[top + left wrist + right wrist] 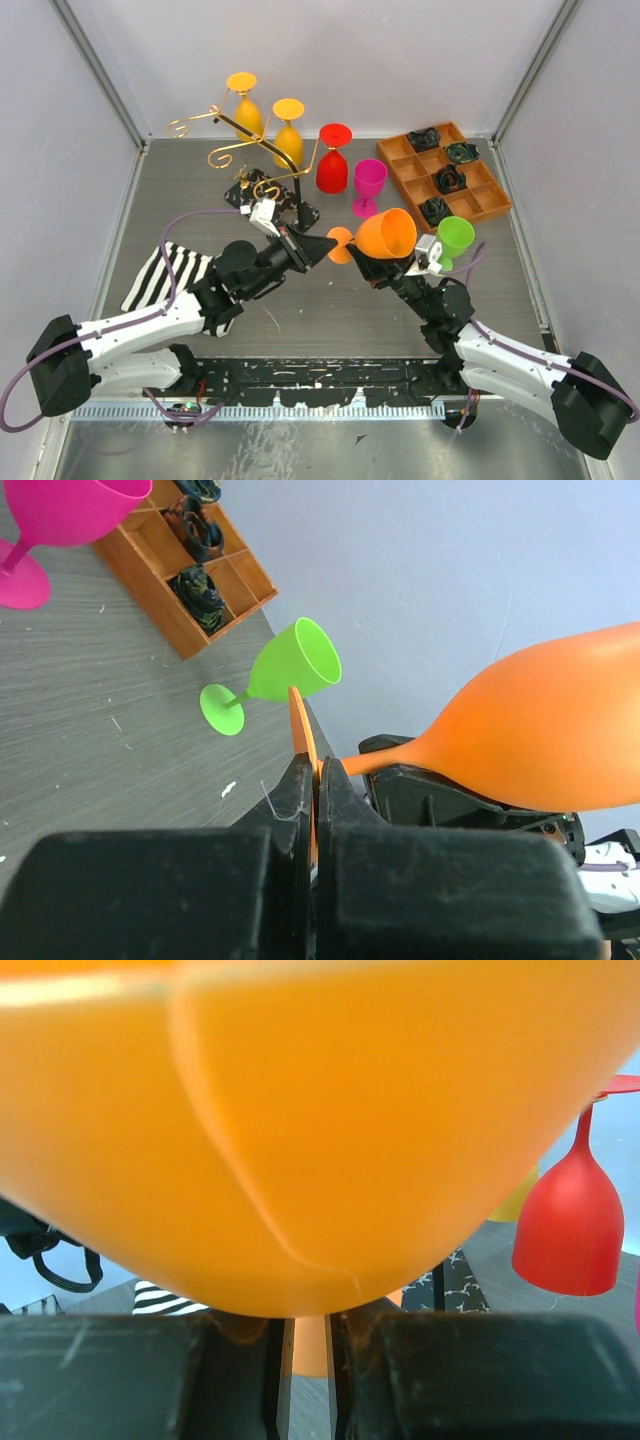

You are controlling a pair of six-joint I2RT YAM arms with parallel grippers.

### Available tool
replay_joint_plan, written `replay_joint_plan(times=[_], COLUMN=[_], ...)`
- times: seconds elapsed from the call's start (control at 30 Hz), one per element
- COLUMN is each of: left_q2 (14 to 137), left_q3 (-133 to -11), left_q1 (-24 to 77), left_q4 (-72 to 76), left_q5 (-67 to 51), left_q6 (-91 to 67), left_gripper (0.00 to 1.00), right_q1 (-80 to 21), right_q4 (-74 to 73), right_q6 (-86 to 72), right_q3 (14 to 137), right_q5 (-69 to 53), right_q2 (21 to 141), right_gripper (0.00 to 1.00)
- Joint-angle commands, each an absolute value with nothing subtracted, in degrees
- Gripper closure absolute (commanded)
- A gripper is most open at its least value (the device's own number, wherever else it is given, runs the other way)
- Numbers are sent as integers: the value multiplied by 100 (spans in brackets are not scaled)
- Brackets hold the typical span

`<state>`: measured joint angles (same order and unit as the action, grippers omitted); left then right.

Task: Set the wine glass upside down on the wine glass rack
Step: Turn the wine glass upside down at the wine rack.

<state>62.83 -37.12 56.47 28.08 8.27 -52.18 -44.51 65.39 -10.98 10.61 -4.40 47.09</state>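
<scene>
The orange wine glass [388,232] lies sideways in the air over the middle of the table, held by both arms. My left gripper [330,245] is shut on the glass's thin foot disc [300,725], edge-on between the jaws [318,765]. My right gripper [366,258] is shut on the stem [310,1345], just under the bowl [300,1110], which fills the right wrist view. The gold wine glass rack [250,140] stands at the back left on its marbled base [262,195]. Two yellow glasses [288,135] and a red one [333,165] are upside down at it.
A pink glass [369,185] stands upright behind the held glass, and a green glass [455,238] stands just right of my right arm. The orange compartment tray [445,172] is at the back right. A striped cloth [165,275] lies at the left.
</scene>
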Motion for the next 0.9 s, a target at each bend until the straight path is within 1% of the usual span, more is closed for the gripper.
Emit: replay_joint_plan(times=[0.0, 0.13, 0.17, 0.27, 0.4, 0.47, 0.73, 0.77, 0.87], left_q2=[6064, 5629, 5513, 5186, 4559, 4237, 3000, 2917, 2882], left_q3=[-3985, -4007, -4039, -4100, -4117, -4186, -4547, -4641, -5029], left_q1=[5690, 5693, 5694, 5691, 5695, 5695, 5695, 5692, 5694], left_q4=[2439, 1801, 1559, 862, 43, -379, -1934, -2175, -3201], left_q5=[1082, 1387, 1488, 1742, 2161, 2377, 3206, 3336, 3743], left_q6=[-5046, -4769, -4701, -4404, -3789, -3441, -2325, -2256, -2136], left_gripper=[100, 100, 100, 100, 100, 100, 100, 100, 100], right_q1=[-4476, -4475, -4476, -4478, -4479, -4479, -4477, -4482, -4477], right_q4=[6341, 5898, 5771, 5270, 4444, 4123, 2264, 1955, 759], right_q6=[-1321, -1465, -1516, -1555, -1627, -1777, -2362, -2491, -2774], right_q3=[1273, 1252, 1267, 1392, 1552, 1564, 1637, 1703, 2167], right_q5=[-626, -845, -908, -1180, -1698, -1672, -691, -504, -29], right_q2=[4464, 4294, 4259, 4154, 4034, 3978, 3288, 3227, 3340], right_gripper=[89, 61, 58, 52, 50, 50, 50, 50, 53])
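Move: The left fingers are already shut on the orange wine glass's foot. The rack's nearest free gold hook is about 12 cm left and 10 cm ahead of this hand, at roughly its height. The red glass hangs some 17 cm straight ahead and the magenta glass stands 15 cm ahead, 7 cm to the right. For the right hand, still gripping the stem, the glass's middle is about 4 cm right, 1 cm ahead and 3 cm up. Open the right fingers to let go of the stem, and sink that hand some 8 cm away from the glass, drawing slightly back while the fingers tip down. Keep the left fingers shut on the foot and carry the glass about 17 cm left and a little up across the front of the rack, rolling the wrist and swinging it counter-clockwise roughly 20 degrees. ##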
